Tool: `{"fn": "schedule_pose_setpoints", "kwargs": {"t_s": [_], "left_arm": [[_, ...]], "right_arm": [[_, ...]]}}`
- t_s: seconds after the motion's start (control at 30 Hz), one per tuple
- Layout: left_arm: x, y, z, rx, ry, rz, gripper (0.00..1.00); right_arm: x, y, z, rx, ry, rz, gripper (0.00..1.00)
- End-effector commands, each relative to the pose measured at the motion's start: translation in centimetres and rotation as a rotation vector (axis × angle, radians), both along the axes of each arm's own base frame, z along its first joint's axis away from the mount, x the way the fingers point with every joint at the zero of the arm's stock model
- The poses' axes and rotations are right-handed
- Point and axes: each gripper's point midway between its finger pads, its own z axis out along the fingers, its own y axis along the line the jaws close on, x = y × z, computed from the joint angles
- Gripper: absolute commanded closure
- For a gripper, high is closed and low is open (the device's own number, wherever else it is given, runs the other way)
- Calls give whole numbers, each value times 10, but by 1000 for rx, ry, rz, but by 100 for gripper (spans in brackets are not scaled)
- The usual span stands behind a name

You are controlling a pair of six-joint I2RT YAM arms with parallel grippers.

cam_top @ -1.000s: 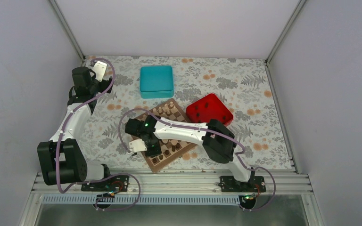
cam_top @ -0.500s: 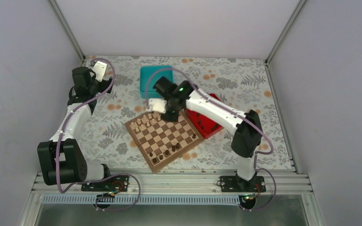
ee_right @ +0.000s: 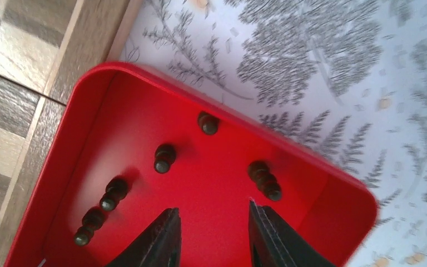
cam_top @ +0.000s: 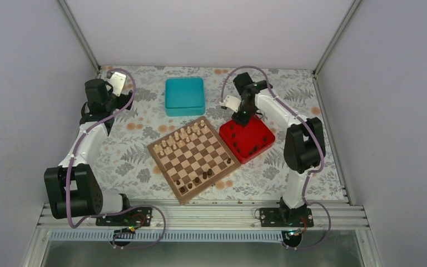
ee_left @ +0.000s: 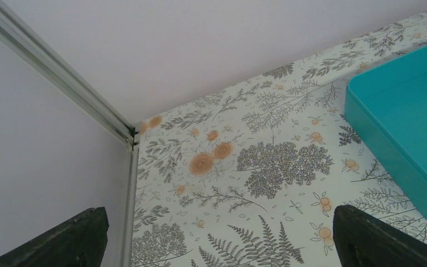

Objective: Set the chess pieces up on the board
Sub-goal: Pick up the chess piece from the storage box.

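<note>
The board (cam_top: pixel 167 174) lies tilted in the middle of the table. Several dark chess pieces (cam_top: pixel 199 178) stand along its near edge. More dark pieces (ee_right: pixel 164 158) stand or lie in the red tray (cam_top: pixel 261 133), to the right of the board. My right gripper (ee_right: pixel 212 207) hovers over the tray's far corner (cam_top: pixel 240 118), open, with only red floor between its fingers. One dark piece (ee_right: pixel 265 179) lies just beyond its right fingertip. My left gripper (ee_left: pixel 222 239) is wide open and empty above the far left of the table.
Pale pieces (cam_top: pixel 186 133) line the board's far edge. A teal box (cam_top: pixel 184 95) sits behind the board; its corner (ee_left: pixel 406 122) lies to the right of my left gripper. Walls and metal rails enclose the floral tablecloth (cam_top: pixel 139 161).
My right arm swung from the board's near left side, across the board, to the red tray at the back right. Its jaws narrowed a little. The left arm stayed still.
</note>
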Motion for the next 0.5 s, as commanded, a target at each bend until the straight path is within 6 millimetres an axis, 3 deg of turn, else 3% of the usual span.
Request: {"fn": "schedule_pose_setpoints", "kwargs": {"t_s": [0.0,0.47], "left_arm": [[1,2,7,-6,-30,-1,0],[2,2,4,-4,-25,1,0]], "right_arm": [[-12,10,-32,17,75,57,67],[-23,10,-70,4,164,62,69]]}}
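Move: The dark chess piece I am going for stands in the red storage box, about 2 cm back and 2 cm left of my right hand, some 8 cm below. A second dark piece stands about 3 cm farther out than the target, tight by the wall; a third stands about 3 cm nearer my base than the target. A fourth lies about 2 cm ahead and 2 cm right of my hand. From my idle left hand the target is about 37 cm right, 9 cm back and 21 cm down. I sink my right hand about 5.5 cm down into the box mouth, quickly at first and then easing off, drawing back some 2 cm on the way towards the middle one of the row of dark pieces. The wrist tips about 10 degrees so the fingers point more nearly straight down; they stay partly open and are still above the piece, touching nothing that I can see. ##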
